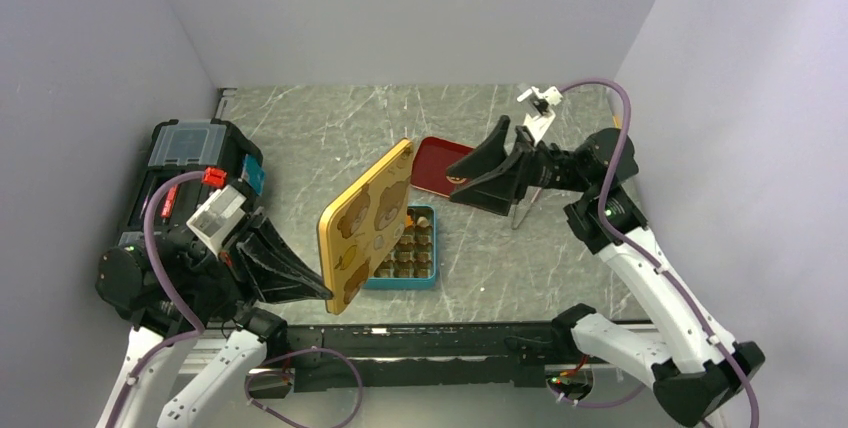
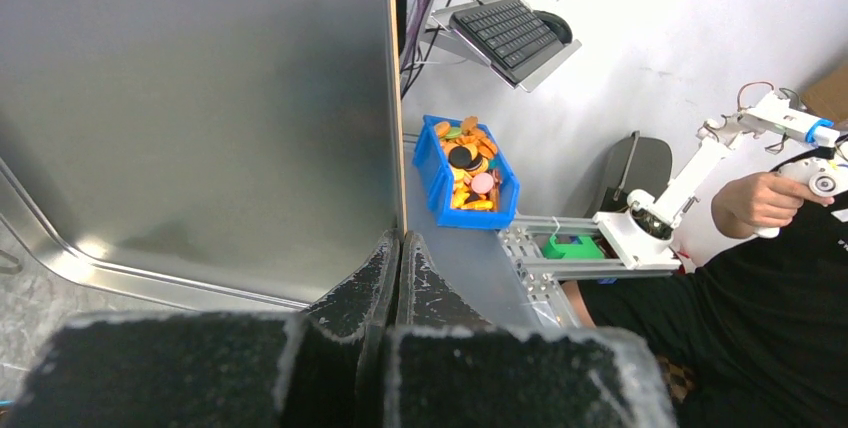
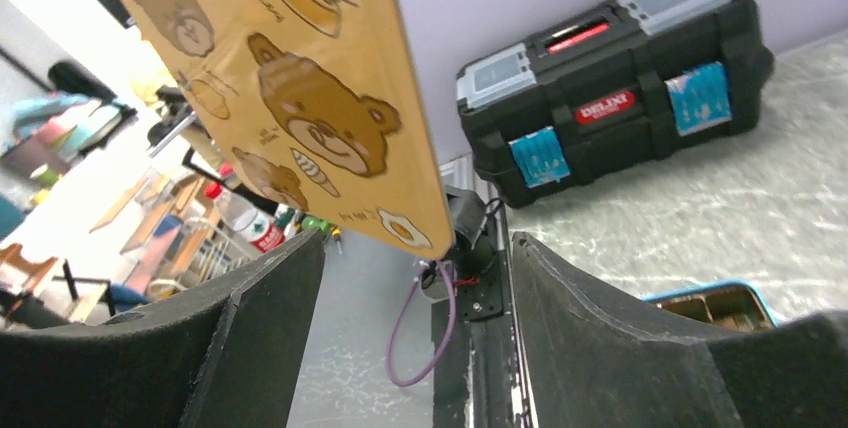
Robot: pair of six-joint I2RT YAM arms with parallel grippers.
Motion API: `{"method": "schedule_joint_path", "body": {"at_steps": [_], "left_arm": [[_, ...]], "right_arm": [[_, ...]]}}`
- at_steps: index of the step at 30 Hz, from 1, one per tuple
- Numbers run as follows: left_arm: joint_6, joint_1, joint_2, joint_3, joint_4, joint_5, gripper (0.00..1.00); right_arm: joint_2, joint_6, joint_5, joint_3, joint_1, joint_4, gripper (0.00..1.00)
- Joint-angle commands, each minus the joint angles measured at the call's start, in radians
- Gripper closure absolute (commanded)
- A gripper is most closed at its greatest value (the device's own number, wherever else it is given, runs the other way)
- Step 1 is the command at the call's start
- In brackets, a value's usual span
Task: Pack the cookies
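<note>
My left gripper [image 1: 325, 291] is shut on the lower edge of the yellow bear-printed tin lid [image 1: 365, 223] and holds it on edge above the table. The left wrist view shows the fingers [image 2: 385, 258] pinching the rim, with the lid's silver inside [image 2: 200, 98] to their left. The open teal tin [image 1: 432, 248] with brown compartments lies behind the lid. My right gripper [image 1: 462, 180] is open and empty over the red tray [image 1: 432, 160], facing the lid [image 3: 300, 98]. No loose cookies show clearly; the right gripper covers part of the tray.
A black toolbox [image 1: 185, 163] stands at the left, also in the right wrist view [image 3: 610, 78]. Thin tongs [image 1: 522, 203] stand under the right arm. A white camera mount sits on the right wrist. A blue bin of coloured discs [image 2: 465, 168] lies beyond the table.
</note>
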Motion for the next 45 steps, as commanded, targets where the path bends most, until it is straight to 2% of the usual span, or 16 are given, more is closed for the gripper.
{"method": "schedule_joint_path", "body": {"at_steps": [1, 7, 10, 26, 35, 45], "left_arm": [[-0.026, -0.005, -0.003, 0.034, 0.069, 0.014, 1.00], [-0.006, -0.008, -0.015, 0.061, 0.036, 0.015, 1.00], [-0.038, -0.009, -0.027, 0.044, 0.087, 0.013, 1.00], [-0.047, -0.012, -0.064, 0.042, 0.096, 0.011, 1.00], [-0.013, -0.014, -0.067, 0.047, 0.061, 0.012, 1.00], [0.083, -0.014, -0.066, 0.078, -0.064, 0.000, 1.00]], "right_arm": [[0.059, -0.072, 0.025, 0.107, 0.095, 0.080, 0.28], [0.116, -0.080, 0.022, 0.130, 0.149, 0.225, 0.26], [0.134, -0.076, 0.005, 0.114, 0.174, 0.325, 0.25], [0.272, -0.036, -0.040, 0.203, 0.298, 0.475, 0.25], [0.267, -0.035, -0.039, 0.199, 0.345, 0.478, 0.38], [0.244, -0.076, -0.040, 0.201, 0.364, 0.416, 0.66]]}}
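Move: The lid's far edge is about 8 cm to the right hand's left, some 4 cm back and roughly 5 cm above it. From the right hand, the tin stands 11 cm left, 5 cm ahead and about 38 cm below; the red tray lies 22 cm ahead, 3 cm right and 40 cm below. From the left hand, still pinching the lid's near end, that far edge is about 13 cm ahead, 11 cm right and 4 cm higher. Right hand sweeps about 10 cm left, back and up, half-closing astride the lid's far edge; left eases back. ##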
